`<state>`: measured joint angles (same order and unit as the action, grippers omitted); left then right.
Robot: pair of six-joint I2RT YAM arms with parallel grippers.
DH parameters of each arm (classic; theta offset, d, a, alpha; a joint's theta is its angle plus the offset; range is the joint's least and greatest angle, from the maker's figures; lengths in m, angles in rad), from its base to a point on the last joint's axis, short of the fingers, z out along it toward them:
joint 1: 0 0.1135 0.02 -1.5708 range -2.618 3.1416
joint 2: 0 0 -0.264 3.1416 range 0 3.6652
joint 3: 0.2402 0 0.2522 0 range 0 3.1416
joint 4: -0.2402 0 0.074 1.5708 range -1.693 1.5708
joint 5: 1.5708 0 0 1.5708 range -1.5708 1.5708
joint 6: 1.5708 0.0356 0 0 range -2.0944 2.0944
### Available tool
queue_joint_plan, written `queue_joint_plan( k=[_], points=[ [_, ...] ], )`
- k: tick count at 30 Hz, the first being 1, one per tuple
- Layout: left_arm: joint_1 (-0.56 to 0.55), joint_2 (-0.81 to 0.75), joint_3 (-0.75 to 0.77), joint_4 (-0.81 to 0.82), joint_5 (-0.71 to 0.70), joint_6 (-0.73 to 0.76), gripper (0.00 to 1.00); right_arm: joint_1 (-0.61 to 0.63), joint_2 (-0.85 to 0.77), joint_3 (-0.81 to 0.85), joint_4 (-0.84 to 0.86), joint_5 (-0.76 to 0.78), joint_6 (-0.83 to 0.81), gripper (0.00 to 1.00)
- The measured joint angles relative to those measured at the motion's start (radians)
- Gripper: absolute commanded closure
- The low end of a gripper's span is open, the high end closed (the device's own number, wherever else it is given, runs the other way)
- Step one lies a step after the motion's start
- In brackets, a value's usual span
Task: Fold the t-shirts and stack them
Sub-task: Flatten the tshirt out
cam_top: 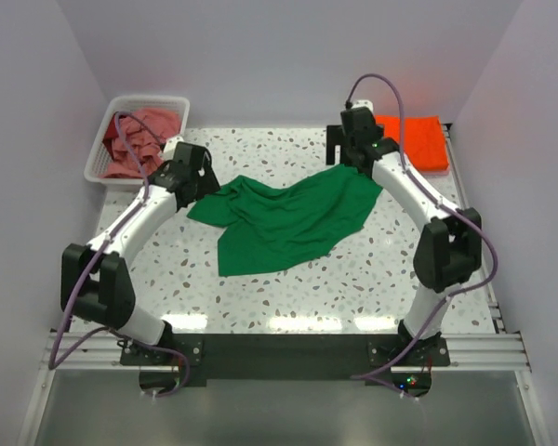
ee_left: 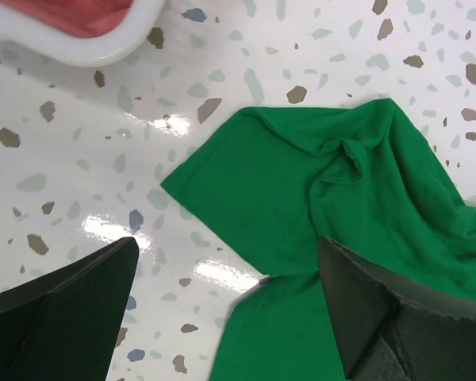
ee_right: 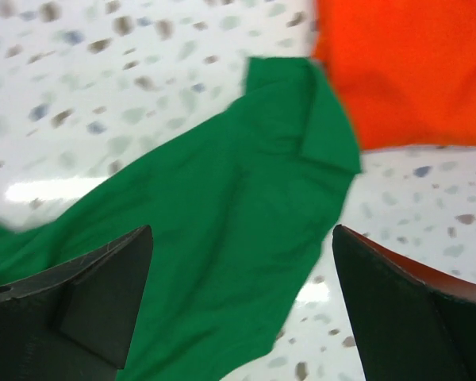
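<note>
The green t-shirt (cam_top: 288,218) lies crumpled and spread on the speckled table (cam_top: 260,297) between the arms. My left gripper (cam_top: 202,183) hovers over its left corner, open, with the cloth (ee_left: 317,190) lying loose below the jaws (ee_left: 228,246). My right gripper (cam_top: 352,153) hangs over the shirt's far right end, also open (ee_right: 242,234), nothing pinched; green fabric (ee_right: 222,182) lies underneath. The orange t-shirt (cam_top: 414,141) sits folded at the back right corner, and its edge (ee_right: 412,63) shows in the right wrist view. The pink t-shirt (cam_top: 139,139) is bunched inside the basket.
A white slatted basket (cam_top: 98,163) stands at the back left; its rim (ee_left: 103,44) is close to the left gripper. Walls close in the table at the back and on both sides. A metal rail (cam_top: 279,348) carries the arm bases at the near edge.
</note>
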<state>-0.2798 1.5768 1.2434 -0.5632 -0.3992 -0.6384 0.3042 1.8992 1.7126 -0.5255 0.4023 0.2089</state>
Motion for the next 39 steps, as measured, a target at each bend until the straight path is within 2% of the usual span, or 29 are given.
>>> queue_joint_plan(
  k=[3, 6, 9, 12, 17, 22, 27, 33, 39],
  points=[
    [0.008, -0.105, -0.081, 0.000, -0.011, -0.037, 0.00, 0.130, -0.152, -0.177, 0.050, -0.063, 0.039, 0.01],
    [0.009, -0.205, -0.169, 0.004, -0.016, -0.079, 0.00, 0.291, -0.237, -0.326, 0.103, -0.141, 0.093, 0.01],
    [0.010, -0.266, -0.253, 0.008, -0.010, -0.107, 0.00, 0.446, -0.198, -0.385, 0.119, -0.238, 0.138, 0.01],
    [0.010, -0.298, -0.327, 0.007, 0.006, -0.127, 0.00, 0.526, -0.090, -0.387, 0.138, -0.314, 0.174, 0.01],
    [0.010, -0.343, -0.376, 0.000, 0.024, -0.140, 0.00, 0.566, 0.068, -0.373, 0.137, -0.336, 0.208, 0.01],
    [0.010, -0.383, -0.380, 0.001, 0.026, -0.155, 0.00, 0.565, 0.065, -0.388, 0.162, -0.297, 0.257, 0.01],
    [0.010, -0.390, -0.385, 0.000, 0.026, -0.159, 0.00, 0.562, -0.034, -0.533, 0.194, -0.229, 0.298, 0.01],
    [0.010, -0.389, -0.393, 0.002, 0.039, -0.163, 0.00, 0.523, -0.201, -0.734, 0.143, -0.139, 0.334, 0.01],
    [0.009, -0.386, -0.449, 0.016, 0.079, -0.163, 0.00, 0.503, -0.379, -0.814, 0.061, -0.053, 0.270, 0.01]
  ],
)
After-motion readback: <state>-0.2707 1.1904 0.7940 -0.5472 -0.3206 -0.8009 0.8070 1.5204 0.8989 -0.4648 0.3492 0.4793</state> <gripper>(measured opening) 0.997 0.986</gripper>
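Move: The green t-shirt lies crumpled on the table, its middle about 14 cm back from my right hand, 21 cm to its left and 18 cm below. Its near left corner is some 28 cm back and 36 cm left of that hand, while the folded orange t-shirt lies about 7 cm ahead and 9 cm to the right. From my left hand, the green shirt's middle is roughly 25 cm right, 4 cm back and 13 cm down. I sweep my open right hand fast to the left and back, about 26 and 21 cm, sinking some 16 cm onto the green shirt while turning counter-clockwise and tipping down. Low on the cloth, I drag it about 14 cm right and slightly back with the fingers still open, then begin to lift. My left hand, open and empty, draws back some 10 cm, away from the basket. ##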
